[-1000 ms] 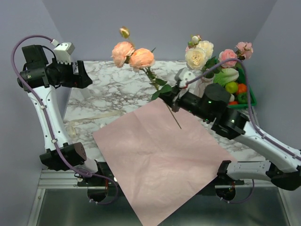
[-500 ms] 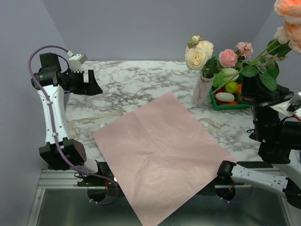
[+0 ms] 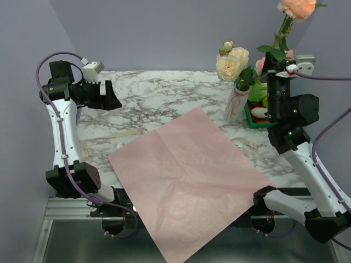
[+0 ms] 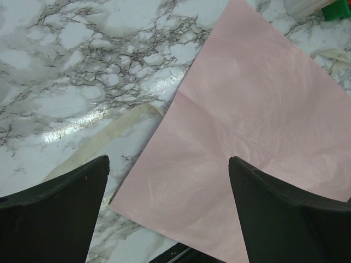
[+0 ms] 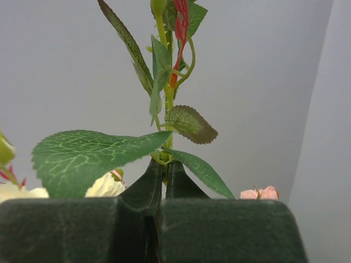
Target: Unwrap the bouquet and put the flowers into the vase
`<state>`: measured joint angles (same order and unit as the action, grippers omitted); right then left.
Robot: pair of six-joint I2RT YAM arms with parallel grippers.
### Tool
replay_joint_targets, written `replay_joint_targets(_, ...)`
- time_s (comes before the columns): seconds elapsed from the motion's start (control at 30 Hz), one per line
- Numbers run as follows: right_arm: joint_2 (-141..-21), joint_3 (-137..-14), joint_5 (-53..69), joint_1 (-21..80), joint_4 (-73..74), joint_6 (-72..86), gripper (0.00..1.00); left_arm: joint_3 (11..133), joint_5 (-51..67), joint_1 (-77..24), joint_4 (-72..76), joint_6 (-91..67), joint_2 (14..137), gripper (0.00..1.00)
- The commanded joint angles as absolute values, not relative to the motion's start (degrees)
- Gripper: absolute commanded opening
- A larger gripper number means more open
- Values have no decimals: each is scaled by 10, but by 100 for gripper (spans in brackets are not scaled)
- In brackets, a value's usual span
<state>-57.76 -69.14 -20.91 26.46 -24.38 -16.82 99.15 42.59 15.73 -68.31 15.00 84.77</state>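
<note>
My right gripper (image 3: 277, 70) is raised high at the back right, pointing up, shut on the thin green stem (image 5: 166, 143) of a peach rose (image 3: 296, 7). The stem stands nearly upright, with leaves (image 5: 93, 156) just above the jaws. The marbled vase (image 3: 236, 104) stands left of and below that gripper, holding cream roses (image 3: 231, 63) and a pink rose (image 3: 265, 67). The pink wrapping paper (image 3: 186, 175) lies flat and unrolled on the table. My left gripper (image 3: 112, 99) hovers open over the table's left side, above the paper's (image 4: 252, 115) left corner, holding nothing.
A cream ribbon (image 4: 101, 141) lies loose on the marble table (image 3: 148, 98) beside the paper's left edge. A green tray (image 3: 253, 121) of plastic vegetables sits right of the vase, behind my right arm. The paper overhangs the table's near edge.
The right arm swung the peach rose from the table's middle out to the far right, then back left and upright near the vase. The left arm lowered slightly; its gripper stayed open.
</note>
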Motion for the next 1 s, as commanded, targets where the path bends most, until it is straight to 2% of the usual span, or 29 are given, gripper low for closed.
replay_joint_targets(0.0,-602,-701,-170,232,-289,-109,1,1006,421,156,-686,162,855,99)
replay_joint_targets(0.57,-733,-684,-184,200,-455,-148,1,1013,423,156,-693,173,877,99)
replay_joint_targets(0.97,-743,-613,-213,199,-524,-180,1,1018,414,156,-706,180,880,99)
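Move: The vase stands about 13 cm ahead of the right gripper, roughly in line with it, its middle some 44 cm below. Of the flowers already in the vase, the white roses are about 14 cm ahead, 6 cm left and 15 cm below, and the pink roses some 16 cm ahead, 10 cm right and 20 cm down. The green crate lies 21 cm ahead, 18 cm right and 51 cm below. From the left gripper, the vase is about 12 cm ahead, 48 cm right and 19 cm down. Keep the right fingers shut on the peach rose's stem, bloom up, and carry the rose forward about 9 cm towards the vase, between the white and pink roses. Sink slightly on the way, then stop the reach and lower more steeply, about 6 cm down in all, keeping the gripper's upward tilt nearly unchanged. ##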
